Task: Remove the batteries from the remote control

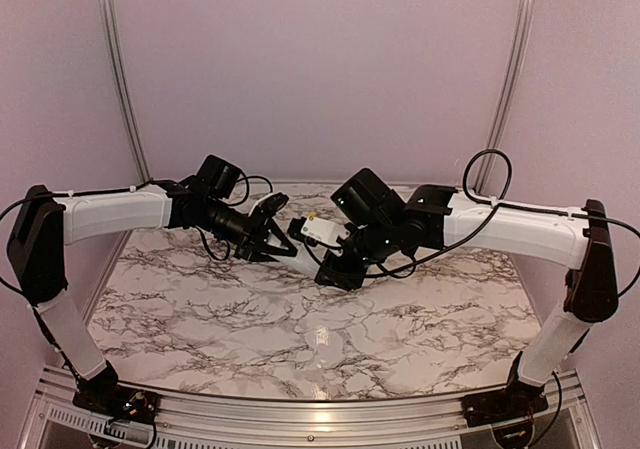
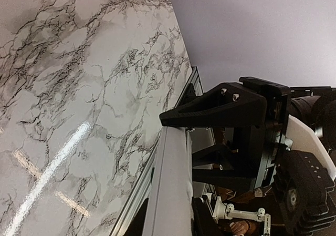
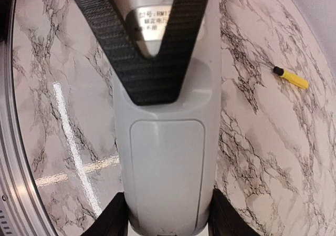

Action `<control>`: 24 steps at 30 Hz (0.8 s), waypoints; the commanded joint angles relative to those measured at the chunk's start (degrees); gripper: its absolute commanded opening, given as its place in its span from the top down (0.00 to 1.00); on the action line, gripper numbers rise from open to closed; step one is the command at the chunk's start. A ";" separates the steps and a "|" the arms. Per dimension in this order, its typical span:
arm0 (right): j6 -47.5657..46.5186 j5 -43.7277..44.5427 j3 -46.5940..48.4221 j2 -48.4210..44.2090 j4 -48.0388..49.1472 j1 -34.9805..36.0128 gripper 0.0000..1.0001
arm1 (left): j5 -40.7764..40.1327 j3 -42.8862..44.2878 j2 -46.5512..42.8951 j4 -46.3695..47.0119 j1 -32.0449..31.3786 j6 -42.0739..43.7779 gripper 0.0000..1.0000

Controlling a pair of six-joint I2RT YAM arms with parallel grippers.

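Observation:
The remote control is a slim white bar held in the air above the marble table, between the two arms. My right gripper is shut on its sides, a black finger on each edge. The remote's back face points at the right wrist camera, and its rectangular cover panel is in place. The batteries are hidden. My left gripper meets the remote's far end. One of its fingers lies flat on the back face, and in the left wrist view the remote's edge runs between its fingers.
A yellow-handled screwdriver lies on the marble table, off to one side of the remote. A metal rail runs along the table's near edge, and purple walls close in the back and sides.

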 commanded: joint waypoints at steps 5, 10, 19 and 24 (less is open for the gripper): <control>3.06 1.25 3.20 1.15 1.35 0.47 0.64 | -2.59 -0.37 -0.28 -3.04 -0.24 1.05 1.00; 5.03 2.23 1.16 -0.25 3.53 0.47 0.31 | -6.07 -1.81 -2.03 -2.88 -0.24 1.33 1.00; 7.39 6.54 0.51 -1.00 4.77 0.18 0.18 | -9.23 -4.94 -6.52 0.86 0.05 1.07 1.00; 9.23 7.67 0.23 -2.39 6.09 -0.69 0.17 | -14.27 -6.85 -9.21 2.03 0.51 1.34 1.00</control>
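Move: The remote hangs between both grippers: the left one holds it near mid-length, and the right one has its battery-cover end. The cover's middle lies about 3 cm left of the right hand, 1 cm ahead and 1 cm above; from the left hand it is some 7 cm right, 1 cm back and 2 cm lower. On the table, the screwdriver lies about 27 cm ahead of the right hand, 7 cm left and 17 cm below. Let go of the remote's cover end with the right gripper: open its fingers wide, then ease it forward about 2 cm, turning roughly 10 degrees clockwise, clear of the remote. Keep the left fingers shut on the remote and bring it about 2 cm left, dipping some 2 cm and then rising slightly. ##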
